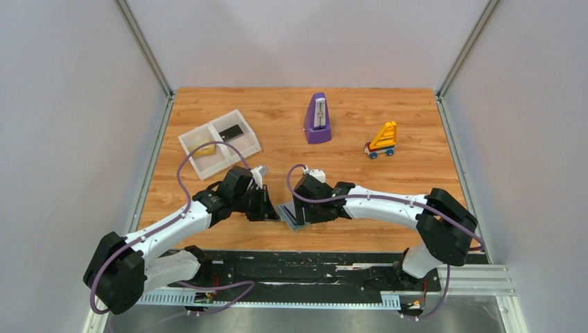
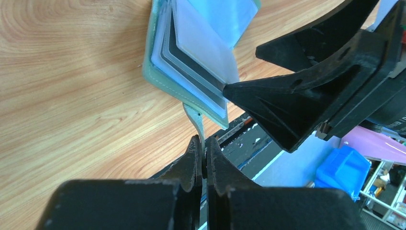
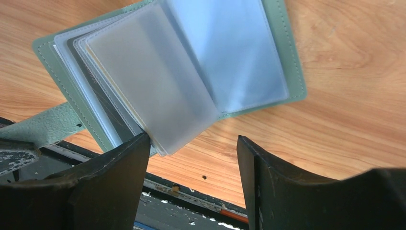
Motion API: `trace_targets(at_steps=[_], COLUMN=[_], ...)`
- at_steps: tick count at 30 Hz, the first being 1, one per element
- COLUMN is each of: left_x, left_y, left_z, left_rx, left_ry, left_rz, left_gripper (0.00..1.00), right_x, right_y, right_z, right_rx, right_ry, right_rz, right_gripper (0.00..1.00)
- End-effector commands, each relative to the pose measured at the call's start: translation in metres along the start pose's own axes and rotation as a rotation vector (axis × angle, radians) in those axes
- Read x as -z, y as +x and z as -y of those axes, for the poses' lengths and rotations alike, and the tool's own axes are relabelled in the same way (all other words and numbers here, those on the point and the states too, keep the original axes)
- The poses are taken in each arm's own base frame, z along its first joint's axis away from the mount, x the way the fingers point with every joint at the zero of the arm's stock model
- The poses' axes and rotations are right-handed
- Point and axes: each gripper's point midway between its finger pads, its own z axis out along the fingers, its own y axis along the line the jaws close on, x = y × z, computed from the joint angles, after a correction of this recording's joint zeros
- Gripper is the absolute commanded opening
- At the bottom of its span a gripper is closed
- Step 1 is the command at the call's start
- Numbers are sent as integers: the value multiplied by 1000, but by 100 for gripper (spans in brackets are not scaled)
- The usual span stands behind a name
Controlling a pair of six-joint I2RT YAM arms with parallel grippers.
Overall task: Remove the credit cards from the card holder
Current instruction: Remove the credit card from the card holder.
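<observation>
The pale teal card holder [image 1: 291,214] lies open near the table's front edge, its clear sleeves [image 3: 158,81] fanned out. A dark grey card [image 2: 191,64] shows between the sleeves. My left gripper [image 2: 204,143] is shut on the holder's strap tab [image 2: 195,117]. My right gripper [image 3: 191,143] stands open at the sleeves' lower corner, its left finger [image 3: 122,165] touching the stack and nothing between the fingers. In the top view the grippers [image 1: 269,207] [image 1: 305,211] meet at the holder. A dark card [image 1: 231,131] and a yellowish card [image 1: 204,148] lie in the white tray [image 1: 244,125].
The white two-compartment tray sits at the back left. A purple metronome [image 1: 317,119] stands at the back middle and a yellow toy vehicle [image 1: 383,141] at the back right. A black rail [image 1: 312,267] runs along the table's near edge, just below the holder.
</observation>
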Motion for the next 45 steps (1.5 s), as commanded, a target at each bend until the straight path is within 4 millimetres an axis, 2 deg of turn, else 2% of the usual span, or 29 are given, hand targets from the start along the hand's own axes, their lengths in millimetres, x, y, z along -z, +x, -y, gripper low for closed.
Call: trace_targets(at_steps=[1, 9, 18, 23, 26, 29, 31, 32, 34, 36, 40, 42, 45], left_x=[4, 3, 4, 8, 12, 13, 17, 19, 23, 23, 14, 6, -10], left_y=[-4, 0, 7, 2, -1, -11, -19, -20, -30, -40, -56, -59, -57], left_z=[8, 1, -17, -35, -48, -53, -57, -58, -55, -40, 6, 20, 24], left_rx=[-25, -29, -41, -46, -44, -36, -16, -6, 16, 27, -4, -2, 12], left_ry=[20, -4, -72, -192, -282, -346, -399, -419, -436, -382, -151, -70, -31], left_rz=[19, 8, -5, 14, 13, 30, 50, 52, 97, 134, 169, 165, 124], left_gripper=[0, 0, 0, 0, 0, 9, 19, 28, 38, 43, 48, 49, 48], right_x=[14, 18, 23, 19, 20, 23, 25, 25, 24, 24, 18, 14, 6], right_y=[-14, -23, -34, -38, -42, -46, -49, -52, -55, -55, -56, -58, -60], right_z=[11, 16, 29, 44, 46, 38, 30, 26, 20, 12, 2, 2, 4], right_rx=[5, 19, 5, -17, -17, -16, -24, -31, -45, -42, -56, -56, -57], right_ry=[53, 73, 93, 120, 112, 61, -2, -35, -99, -174, -299, -315, -333], right_rz=[60, 90, 111, 105, 104, 105, 102, 104, 100, 83, 44, 39, 21], right_gripper=[68, 68, 68, 68, 68, 68, 66, 64, 58, 52, 42, 40, 38])
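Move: Just right of the left hand, which still pinches the strap, the card holder's middle is about 6 cm to the right, 2 cm farther out and 3 cm below. From the right hand that middle is roughly 3 cm ahead, 2 cm left and 2 cm down. The dark card lies about 3 cm ahead and 4 cm left of the right hand. The white tray is some 22 cm ahead of the left hand and 18 cm to its left. Turning the fanned pages over, the right hand starts with a finger at their corner and travels forward and right about 4 cm each, rising a little, then swings back left as its fingers partly close. The left hand draws the strap about 5 cm left and 3 cm down, rolling some 20 degrees, opens to let go, then goes forward, up and back right. ##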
